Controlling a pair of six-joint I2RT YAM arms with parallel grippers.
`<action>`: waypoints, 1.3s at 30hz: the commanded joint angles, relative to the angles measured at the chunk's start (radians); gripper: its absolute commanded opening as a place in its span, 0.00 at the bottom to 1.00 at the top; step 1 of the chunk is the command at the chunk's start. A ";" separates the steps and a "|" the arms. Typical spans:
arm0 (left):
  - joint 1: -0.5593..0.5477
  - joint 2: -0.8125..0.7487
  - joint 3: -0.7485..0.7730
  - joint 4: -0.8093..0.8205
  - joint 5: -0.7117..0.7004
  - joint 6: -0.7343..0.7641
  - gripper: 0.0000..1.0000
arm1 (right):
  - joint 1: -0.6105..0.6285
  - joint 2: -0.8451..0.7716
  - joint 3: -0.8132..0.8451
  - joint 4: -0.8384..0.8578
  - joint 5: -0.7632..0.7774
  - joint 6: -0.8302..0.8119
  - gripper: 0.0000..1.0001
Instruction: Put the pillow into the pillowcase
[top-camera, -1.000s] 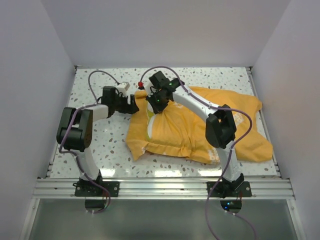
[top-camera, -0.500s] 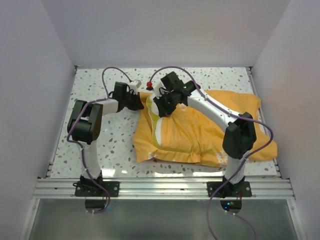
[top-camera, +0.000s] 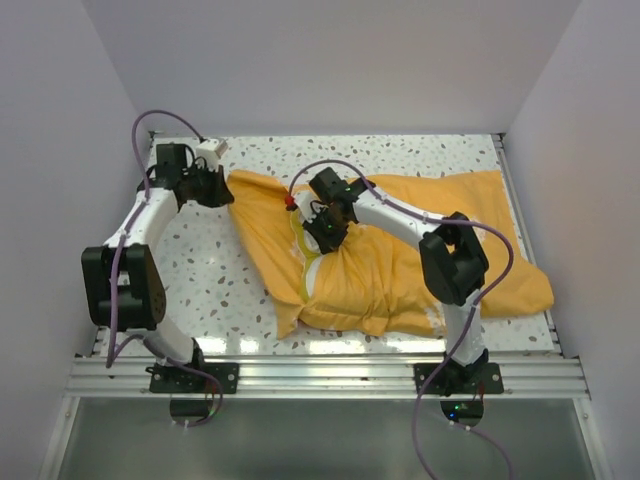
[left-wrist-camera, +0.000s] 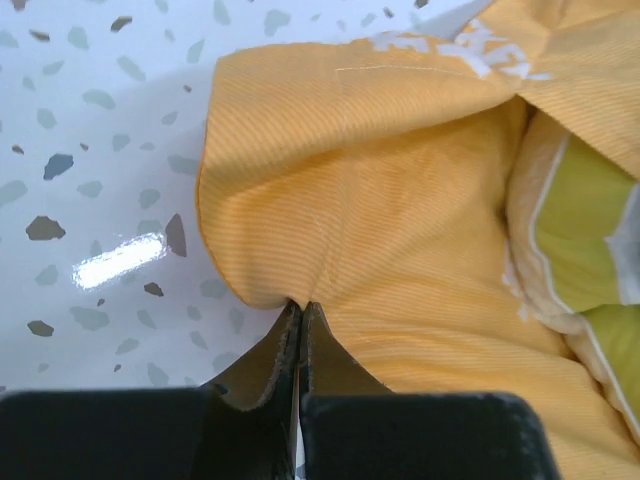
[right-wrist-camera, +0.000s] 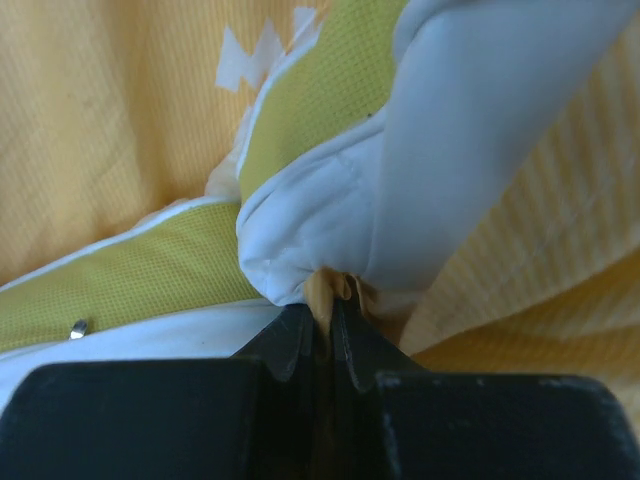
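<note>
The orange-yellow pillowcase (top-camera: 400, 270) lies bunched across the middle and right of the speckled table. Inside its open left end shows the pillow (top-camera: 305, 268), cream-white with a yellow-green strip. My left gripper (top-camera: 222, 192) is at the far left corner of the case and is shut on the pillowcase's hem (left-wrist-camera: 300, 290); the pillow's green strip (left-wrist-camera: 585, 230) shows to the right in that view. My right gripper (top-camera: 325, 228) sits at the case's mouth, shut on a fold of orange pillowcase cloth (right-wrist-camera: 335, 285), with the white pillow (right-wrist-camera: 480, 130) bulging right above the fingertips.
The speckled table (top-camera: 200, 280) is boxed in by pale walls on the left, back and right. An aluminium rail (top-camera: 320, 375) runs along the near edge. Purple cables (top-camera: 160, 120) loop off both arms.
My left gripper shut on the pillowcase's corner and pulled it left and back, stretching the cloth. The right gripper stayed shut and shifted slightly nearer with the bundle.
</note>
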 joint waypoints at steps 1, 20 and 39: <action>0.027 -0.082 0.020 0.002 -0.069 0.112 0.00 | -0.024 0.081 0.018 -0.218 0.132 -0.079 0.00; -0.164 -0.250 -0.325 0.385 0.123 -0.158 0.76 | -0.124 -0.208 0.083 0.038 -0.372 0.235 0.00; -0.509 0.091 -0.509 1.215 -0.025 -0.865 0.78 | -0.136 -0.331 0.006 0.164 -0.467 0.452 0.00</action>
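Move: The left hand, about 13 cm above the table, holds the pillowcase flap; the pillow's green edge it heads for lies some 20 cm to its right, 12 cm back and 8 cm below. The case's near corner is roughly 15 cm right, 31 cm back and 12 cm lower. For the right hand, gripping case cloth at the pillow, that edge is about 5 cm to the left, level ahead, and 3 cm below. Back and down about 5 cm goes the left hand first, opening its fingers to let go of the flap; then it arcs over, some 22 cm to the right, dipping again to the pillow's green edge, fingers wide, left side rolling down about 30 degrees. After a small dip the right hand keeps its pinch and lifts nearly 12 cm, its left side tilting up some 25 degrees. ##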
